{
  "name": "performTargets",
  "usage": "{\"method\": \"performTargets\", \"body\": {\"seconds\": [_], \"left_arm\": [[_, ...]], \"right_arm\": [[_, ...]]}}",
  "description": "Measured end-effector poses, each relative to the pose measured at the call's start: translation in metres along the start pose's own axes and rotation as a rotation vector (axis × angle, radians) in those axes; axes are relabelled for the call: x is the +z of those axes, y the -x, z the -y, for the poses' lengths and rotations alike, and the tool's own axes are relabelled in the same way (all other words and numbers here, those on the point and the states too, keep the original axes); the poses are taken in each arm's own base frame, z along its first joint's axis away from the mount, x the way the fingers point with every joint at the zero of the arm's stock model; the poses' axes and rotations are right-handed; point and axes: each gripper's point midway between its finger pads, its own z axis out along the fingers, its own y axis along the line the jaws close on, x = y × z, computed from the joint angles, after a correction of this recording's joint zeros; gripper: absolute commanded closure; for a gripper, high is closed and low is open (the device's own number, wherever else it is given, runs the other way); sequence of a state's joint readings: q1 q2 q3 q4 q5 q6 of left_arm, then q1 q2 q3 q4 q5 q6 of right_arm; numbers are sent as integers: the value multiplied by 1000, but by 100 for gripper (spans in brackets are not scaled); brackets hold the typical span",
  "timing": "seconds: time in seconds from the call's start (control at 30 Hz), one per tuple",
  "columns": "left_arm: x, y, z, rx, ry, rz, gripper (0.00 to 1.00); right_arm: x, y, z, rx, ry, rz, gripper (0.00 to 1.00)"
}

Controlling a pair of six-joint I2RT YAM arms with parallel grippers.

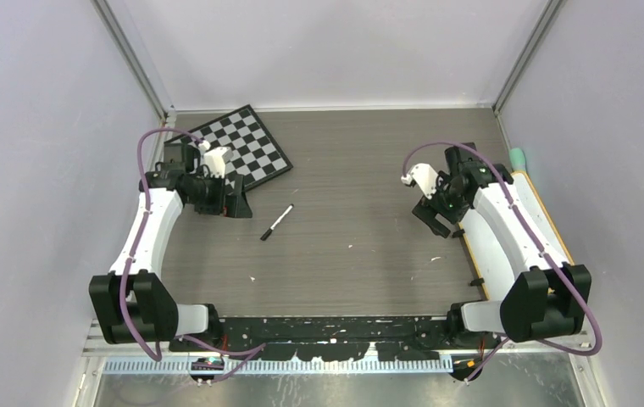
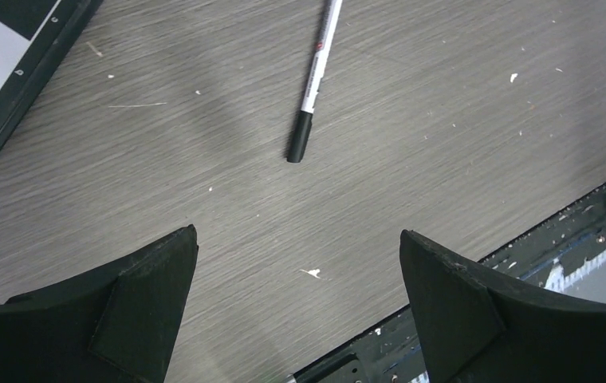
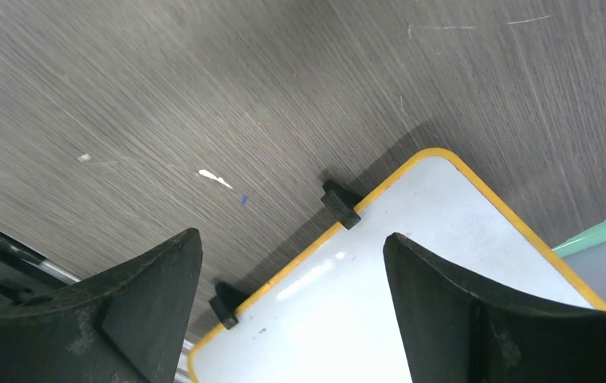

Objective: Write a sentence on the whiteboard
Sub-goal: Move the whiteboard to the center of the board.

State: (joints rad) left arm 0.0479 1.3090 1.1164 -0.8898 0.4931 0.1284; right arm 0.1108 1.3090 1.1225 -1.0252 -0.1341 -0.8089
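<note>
The whiteboard (image 3: 340,303) lies flat at the table's right edge, white with a yellow rim and two black clips (image 3: 340,205). In the top view the right arm covers most of the whiteboard (image 1: 471,253). No sentence is in view; the part of the board that shows is blank. My right gripper (image 3: 292,239) hovers open over the board's clip-side edge, holding nothing. A black-capped white marker (image 1: 276,222) lies on the table left of centre. My left gripper (image 2: 296,247) is open and empty, a short way from the marker's (image 2: 316,76) cap end.
A black-and-white chessboard (image 1: 242,144) lies at the back left, its corner (image 2: 13,56) close to the left gripper. A pale green object (image 1: 518,157) sits beside the whiteboard's far end. Grey walls close in on both sides. The black base rail (image 1: 335,331) runs along the near edge.
</note>
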Motion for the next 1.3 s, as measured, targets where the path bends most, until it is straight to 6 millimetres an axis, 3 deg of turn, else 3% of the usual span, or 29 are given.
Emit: {"method": "performTargets", "body": {"seconds": [0.37, 0.57, 0.87, 1.0, 1.3], "left_arm": [[0, -1, 9, 10, -52, -2, 0], [-1, -2, 11, 12, -61, -6, 0], [0, -2, 12, 22, -76, -11, 0], [0, -2, 12, 22, -76, -12, 0], [0, -2, 12, 21, -76, -12, 0]], "right_arm": [[50, -39, 11, -305, -6, -198, 37], [74, -63, 13, -433, 2, -286, 42], [93, -73, 31, -584, -22, -377, 48], [98, -75, 36, -631, -20, -402, 60], [105, -80, 42, -725, 14, -474, 99]]}}
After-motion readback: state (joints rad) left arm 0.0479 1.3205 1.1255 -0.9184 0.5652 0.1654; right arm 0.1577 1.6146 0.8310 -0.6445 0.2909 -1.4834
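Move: The right hand, empty and open, has the whiteboard's far black clip about 7 cm to its right, 2 cm ahead and 12 cm below. The near clip sits on the same edge, some 12 cm back from that one and 2 cm farther right; the whiteboard's middle is about 20 cm right of the hand and level with it, and the green roll lies some 22 cm ahead and 25 cm right. From the left hand the far clip is roughly 55 cm to the right, about level fore and aft. The right hand drops about 12 cm and goes some 7 cm right to the far clip on the whiteboard's left edge, tilting so its fingers slant down towards the right while it turns about 35 degrees counter-clockwise. The fingers narrow on the way down and then, with the hand slowing low over the table, close the rest of the way to pinch that black clip between their tips. ##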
